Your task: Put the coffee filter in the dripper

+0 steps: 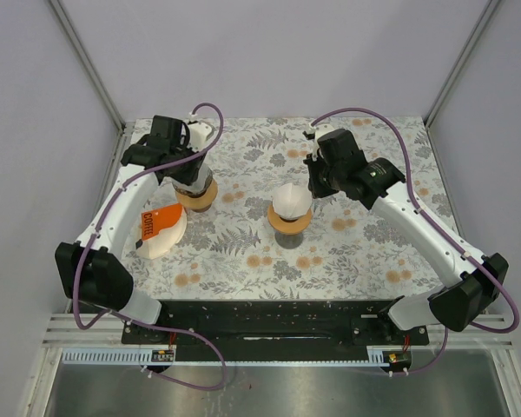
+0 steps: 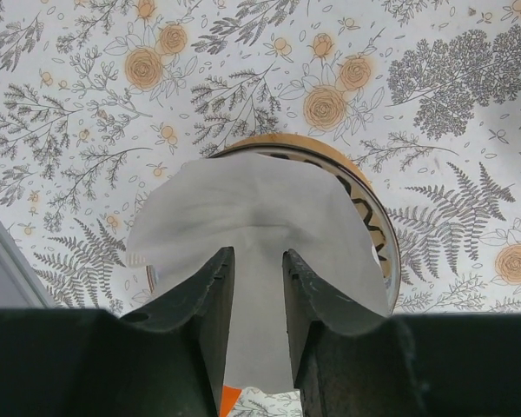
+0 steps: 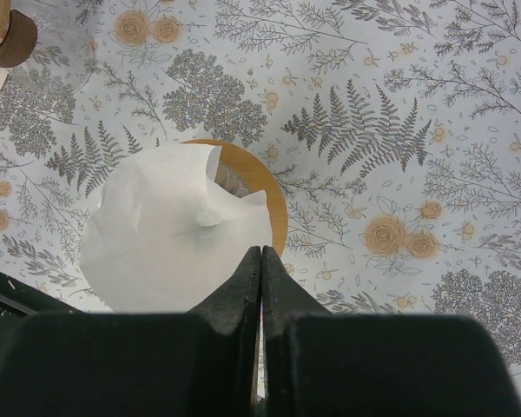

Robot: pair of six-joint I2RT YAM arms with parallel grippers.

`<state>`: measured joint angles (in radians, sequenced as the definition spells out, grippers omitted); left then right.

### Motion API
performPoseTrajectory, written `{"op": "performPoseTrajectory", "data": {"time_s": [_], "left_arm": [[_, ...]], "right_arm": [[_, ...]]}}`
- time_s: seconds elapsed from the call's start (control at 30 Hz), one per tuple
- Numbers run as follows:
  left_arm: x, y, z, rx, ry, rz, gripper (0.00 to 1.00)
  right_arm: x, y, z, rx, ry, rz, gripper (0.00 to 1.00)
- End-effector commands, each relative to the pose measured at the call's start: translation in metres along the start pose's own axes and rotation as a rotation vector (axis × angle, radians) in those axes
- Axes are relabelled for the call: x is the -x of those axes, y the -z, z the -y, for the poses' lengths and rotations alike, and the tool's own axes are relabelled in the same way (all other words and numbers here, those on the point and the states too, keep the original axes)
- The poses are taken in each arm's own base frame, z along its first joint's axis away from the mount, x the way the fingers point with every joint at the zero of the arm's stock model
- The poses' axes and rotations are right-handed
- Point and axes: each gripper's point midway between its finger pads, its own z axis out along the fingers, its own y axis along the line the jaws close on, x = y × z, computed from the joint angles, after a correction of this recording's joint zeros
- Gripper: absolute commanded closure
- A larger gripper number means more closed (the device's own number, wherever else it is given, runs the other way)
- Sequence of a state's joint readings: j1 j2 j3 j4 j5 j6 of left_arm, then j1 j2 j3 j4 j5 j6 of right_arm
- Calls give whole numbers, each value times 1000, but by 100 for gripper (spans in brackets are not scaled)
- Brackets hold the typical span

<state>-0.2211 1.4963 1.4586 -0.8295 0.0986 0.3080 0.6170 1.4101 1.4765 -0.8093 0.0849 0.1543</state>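
In the left wrist view a white coffee filter [image 2: 252, 204] lies spread over a dripper [image 2: 330, 156] with a wooden rim. My left gripper [image 2: 258, 254] hovers just above it, jaws a little apart, the paper showing in the gap and neither finger pressing on it. From above, this left gripper [image 1: 189, 174] covers that dripper [image 1: 197, 198] at the left of the table. A second white filter [image 1: 291, 200] sits in another dripper [image 1: 290, 226] at the middle. My right gripper [image 3: 260, 249] is shut on nothing, its tips beside that filter [image 3: 169, 230] and wooden collar [image 3: 269, 195].
A stack of white filters with an orange label [image 1: 161, 230] lies at the left, in front of the left dripper. The floral tablecloth [image 1: 373, 252] covers the table. Grey walls and metal posts close it in behind and at the sides.
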Motion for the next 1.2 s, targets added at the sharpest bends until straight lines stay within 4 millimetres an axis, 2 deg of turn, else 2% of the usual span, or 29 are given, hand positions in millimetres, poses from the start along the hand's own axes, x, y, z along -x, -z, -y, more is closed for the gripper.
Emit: {"op": "performPoseTrajectory", "data": {"time_s": [0.0, 0.17, 0.33, 0.4, 0.43, 0.47, 0.5, 0.6, 0.63, 0.7, 0.83, 0.93, 1.03, 1.1, 1.17], "left_arm": [[28, 28, -10, 46, -18, 101, 66], [47, 55, -18, 95, -23, 173, 64], [64, 97, -39, 202, 29, 301, 60], [67, 113, -53, 263, 75, 369, 57], [66, 123, -67, 334, 109, 399, 54], [69, 135, -79, 391, 136, 452, 48], [63, 138, -90, 443, 166, 473, 38], [48, 149, -122, 566, 278, 500, 8], [44, 147, -126, 581, 308, 498, 2], [27, 145, -144, 632, 388, 487, 1], [-4, 135, -165, 687, 518, 480, 1], [-35, 118, -178, 720, 618, 469, 1], [-64, 105, -190, 765, 678, 469, 1], [-83, 95, -195, 782, 714, 473, 1], [-94, 81, -192, 761, 718, 476, 1]], "right_arm": [[9, 6, 0, 15, -8, 39, 100], [11, 6, 6, -6, -8, 48, 100], [24, 14, 32, -93, -45, 101, 98], [33, 20, 48, -126, -74, 149, 85], [37, 21, 55, -140, -91, 169, 75], [40, 23, 66, -161, -110, 188, 60], [44, 25, 78, -186, -134, 213, 46], [50, 32, 112, -295, -202, 299, 16], [51, 37, 123, -331, -227, 336, 11], [56, 45, 143, -392, -272, 431, 2], [56, 61, 178, -527, -339, 561, 0], [47, 64, 200, -607, -381, 600, 1], [37, 65, 216, -671, -387, 651, 1], [24, 59, 224, -707, -380, 674, 0], [15, 55, 230, -737, -376, 701, 1]]}}
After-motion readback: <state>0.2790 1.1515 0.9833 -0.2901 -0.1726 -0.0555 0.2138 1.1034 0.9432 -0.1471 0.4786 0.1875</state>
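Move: The filter in the left dripper sits almost under the left hand: some 8 cm below, about 2 cm ahead and 1 cm left. The orange coffee bag lies on the table about 6 cm back and 11 cm left of this hand. The other filter, in the right dripper, is about 6 cm back and 22 cm right of it. From the right hand that right filter lies roughly 3 cm ahead, 6 cm left and 11 cm below. Left where it sits in its dripper, the left filter is cleared by the empty left hand, which climbs about 15 cm, swings some 22 cm left past the coffee bag, then sinks nearly to its starting height, turning counter-clockwise. The right hand backs off from its filter, about 20 cm right and 6 cm forward, turning clockwise. Both open wide on the way. ##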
